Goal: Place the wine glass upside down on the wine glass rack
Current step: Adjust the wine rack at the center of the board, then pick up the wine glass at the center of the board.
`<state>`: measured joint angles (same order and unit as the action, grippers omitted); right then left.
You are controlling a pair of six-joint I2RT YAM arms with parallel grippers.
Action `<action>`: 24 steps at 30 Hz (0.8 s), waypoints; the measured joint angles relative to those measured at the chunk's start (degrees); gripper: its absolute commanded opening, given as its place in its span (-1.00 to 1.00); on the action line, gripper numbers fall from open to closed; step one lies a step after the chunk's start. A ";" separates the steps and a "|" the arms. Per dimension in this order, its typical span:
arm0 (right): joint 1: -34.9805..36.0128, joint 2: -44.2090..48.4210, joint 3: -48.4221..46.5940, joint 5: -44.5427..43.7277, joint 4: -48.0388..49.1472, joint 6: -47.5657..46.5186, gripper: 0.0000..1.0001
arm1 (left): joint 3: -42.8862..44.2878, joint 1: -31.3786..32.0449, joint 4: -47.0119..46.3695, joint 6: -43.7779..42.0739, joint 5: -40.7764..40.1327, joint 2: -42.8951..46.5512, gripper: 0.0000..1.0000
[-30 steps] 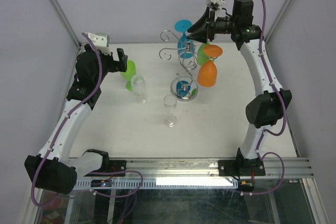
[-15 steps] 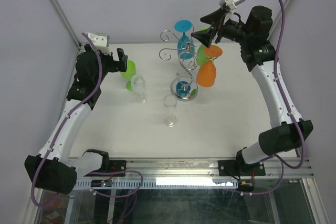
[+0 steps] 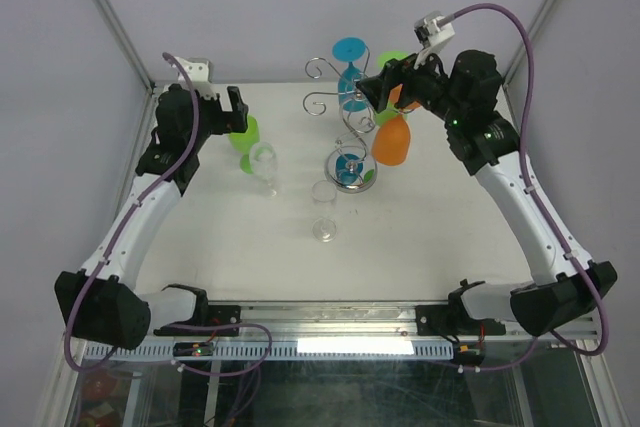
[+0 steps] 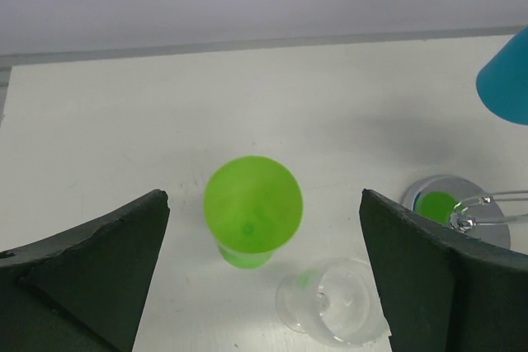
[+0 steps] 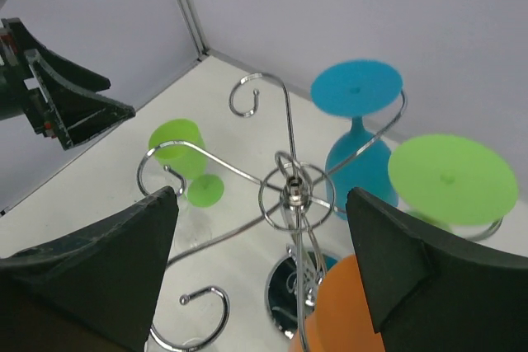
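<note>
The chrome wine glass rack stands at the back middle of the table. Three glasses hang upside down from its arms: a blue one, a green one and an orange one. My right gripper hovers open and empty over the rack's hub, with nothing between its fingers. A green wine glass stands on the table to the left beside a clear one. Another clear glass stands upright nearer the front. My left gripper hangs open above the green glass.
The rack's free scroll arms curl out toward the left and front. Its round base sits just right of the clear glass. Grey walls close in the back and both sides.
My right gripper has opened wide and turned above the rack's top, while its elbow swung out to the right. The orange glass stays hanging. The left wrist shifted slightly toward the back.
</note>
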<state>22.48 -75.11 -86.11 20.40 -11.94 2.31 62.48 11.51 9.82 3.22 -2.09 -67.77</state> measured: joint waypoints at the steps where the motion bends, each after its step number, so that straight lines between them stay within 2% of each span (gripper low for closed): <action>1: 0.42 0.55 1.14 -1.20 -0.63 0.83 0.72 | 1.05 0.00 1.05 0.59 -0.33 -1.53 0.98; 8: 1.38 5.11 10.16 -6.05 -3.17 3.87 0.73 | 9.75 0.00 7.74 5.01 -3.85 -13.44 0.98; 18: 1.40 8.79 12.90 -7.43 -3.04 4.24 0.74 | 20.85 0.00 14.32 9.97 -8.04 -29.07 0.98; 24: 1.40 8.90 13.46 -7.58 -2.21 4.09 0.74 | 22.25 0.04 16.63 11.63 -10.10 -33.44 0.98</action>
<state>23.88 -66.22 -72.64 12.82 -14.15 6.39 84.73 11.55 26.46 14.85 -12.19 -101.21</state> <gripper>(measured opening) 0.871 0.990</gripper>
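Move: The green glass standing on the table is about 4 cm ahead of the open left hand, 1 cm right and some 20 cm below. The clear glass beside it is roughly 3 cm back, 8 cm right and 20 cm below that hand; the wine rack is about 3 cm ahead, 27 cm right, 12 cm below. From the right hand, the green glass is some 7 cm ahead, 29 cm left and 35 cm below. Open left hand sinks 13 cm, reaching 8 forward, tipping downward towards the green glass; open right hand lowers 6. ##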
